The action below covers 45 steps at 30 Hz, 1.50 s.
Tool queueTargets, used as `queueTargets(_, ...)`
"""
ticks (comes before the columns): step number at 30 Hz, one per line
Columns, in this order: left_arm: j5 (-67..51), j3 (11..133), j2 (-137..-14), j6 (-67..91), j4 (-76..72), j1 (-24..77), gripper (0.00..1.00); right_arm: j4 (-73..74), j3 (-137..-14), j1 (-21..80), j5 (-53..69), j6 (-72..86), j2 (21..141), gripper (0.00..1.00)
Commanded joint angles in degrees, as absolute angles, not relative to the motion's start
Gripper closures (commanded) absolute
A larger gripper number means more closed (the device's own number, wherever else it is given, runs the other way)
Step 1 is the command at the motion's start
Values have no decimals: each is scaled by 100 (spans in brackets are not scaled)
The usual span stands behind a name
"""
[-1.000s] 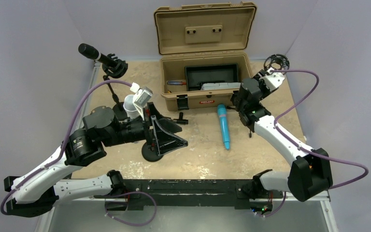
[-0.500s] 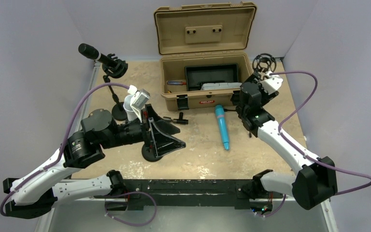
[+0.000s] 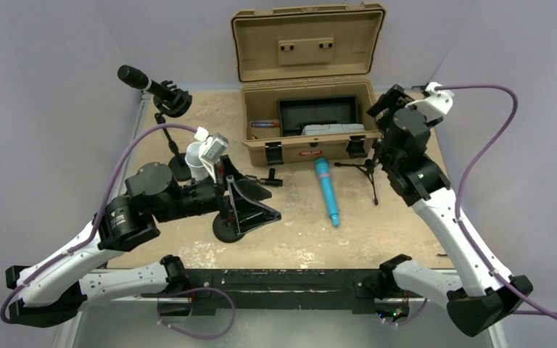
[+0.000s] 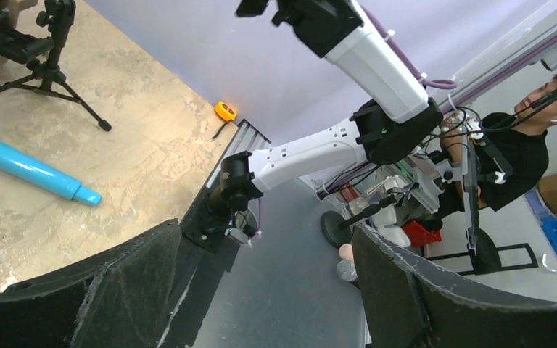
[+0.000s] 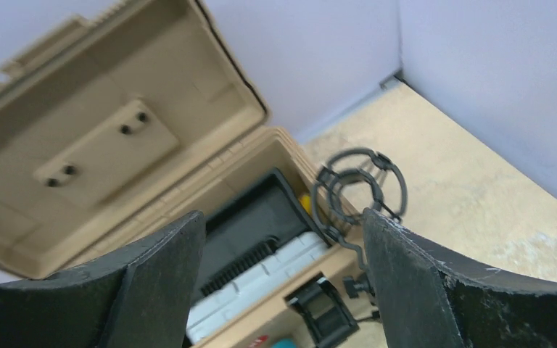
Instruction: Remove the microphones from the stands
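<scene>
A black microphone [image 3: 143, 81] sits clipped in a tall stand [image 3: 168, 134] at the back left. A blue microphone [image 3: 326, 191] lies loose on the table, also in the left wrist view [image 4: 32, 170]. Beside it stands a small black tripod [image 3: 368, 168] whose empty ring mount shows in the right wrist view [image 5: 359, 190]. My left gripper [image 3: 270, 203] is open and empty, low over the table, right of the tall stand; its wrist view [image 4: 265, 239] looks off the table's front edge. My right gripper [image 3: 386, 101] is open and empty, raised above the tripod [image 5: 283, 217].
An open tan toolbox [image 3: 308, 138] with a black tray stands at the back centre, its lid [image 5: 116, 145] upright. A white cup [image 3: 196, 159] and a round black base [image 3: 225, 229] sit by my left wrist. An orange tape measure [image 4: 225, 111] lies near the right edge.
My right arm has risen and swung back to the right, and the ring mount is now under its gripper. The blue microphone has shifted slightly left. My left arm has hardly moved.
</scene>
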<state>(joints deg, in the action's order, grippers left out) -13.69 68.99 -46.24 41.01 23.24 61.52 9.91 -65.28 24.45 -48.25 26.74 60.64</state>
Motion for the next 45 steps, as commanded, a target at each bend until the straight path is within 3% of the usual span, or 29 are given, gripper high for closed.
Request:
queueTargets(1, -1330, 7176, -4653, 3867, 2176, 6126, 14, 844, -6973, 2460, -4111, 2130, 5858, 23)
queueTargets(9, -1531, 8875, -5376, 3024, 3428, 6126, 10, -467, -6592, 2468, -396, 1463, 5476, 20)
queueTargets(13, -1383, 9627, -5676, 2515, 4025, 6126, 10, -918, -6347, 2553, 1190, 1792, 5714, 4)
queueTargets(15, -1130, 9939, -5771, 2281, 4359, 6126, 10, -1154, -6184, 2891, 1617, 1937, 5900, 2)
queueTargets(19, -380, 10291, -5722, 1906, 4949, 6128, 9, -1618, -5885, 4323, 1073, 1770, 6093, 1)
queueTargets(23, 601, 10444, -5476, 1678, 5484, 6126, 9, -2274, -5455, 4836, 1334, 1687, 6253, 1)
queueTargets(31, 2891, 10036, -4701, 2054, 6235, 6126, 10, -3424, -4978, 5150, 1742, 1598, 6517, 1)
queueTargets(40, 4176, 9401, -4829, 2073, 6162, 6126, 12, -3312, -4984, 5150, 1573, 1412, 6692, 2)
queueTargets(45, 4117, 9172, -5035, 1947, 5587, 6127, 13, -3269, -4743, 5150, 1370, 1399, 6413, 2)
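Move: For my left hand, the white microphone upright in its stand lies about 12 cm ahead, 17 cm to the left, its middle some 9 cm lower; the blue microphone lies on the table about 13 cm ahead, 20 cm to the right. From my right hand, that white microphone is roughly 14 cm back, 49 cm to the left and a little lower; the tripod's shock mount is some 9 cm ahead, 11 cm right, and the blue microphone 13 cm back, 10 cm left, on the table. I lift my right hand clear above the tripod, then swing it about 33 cm left and 14 cm back towards the white microphone's stand, turning some 90 degrees counter-clockwise and opening the fingers fully. My left hand rises about 8 cm, arcs left and forward, and sinks back to its first height, turning towards the white microphone until its open fingers straddle the line to the head. ##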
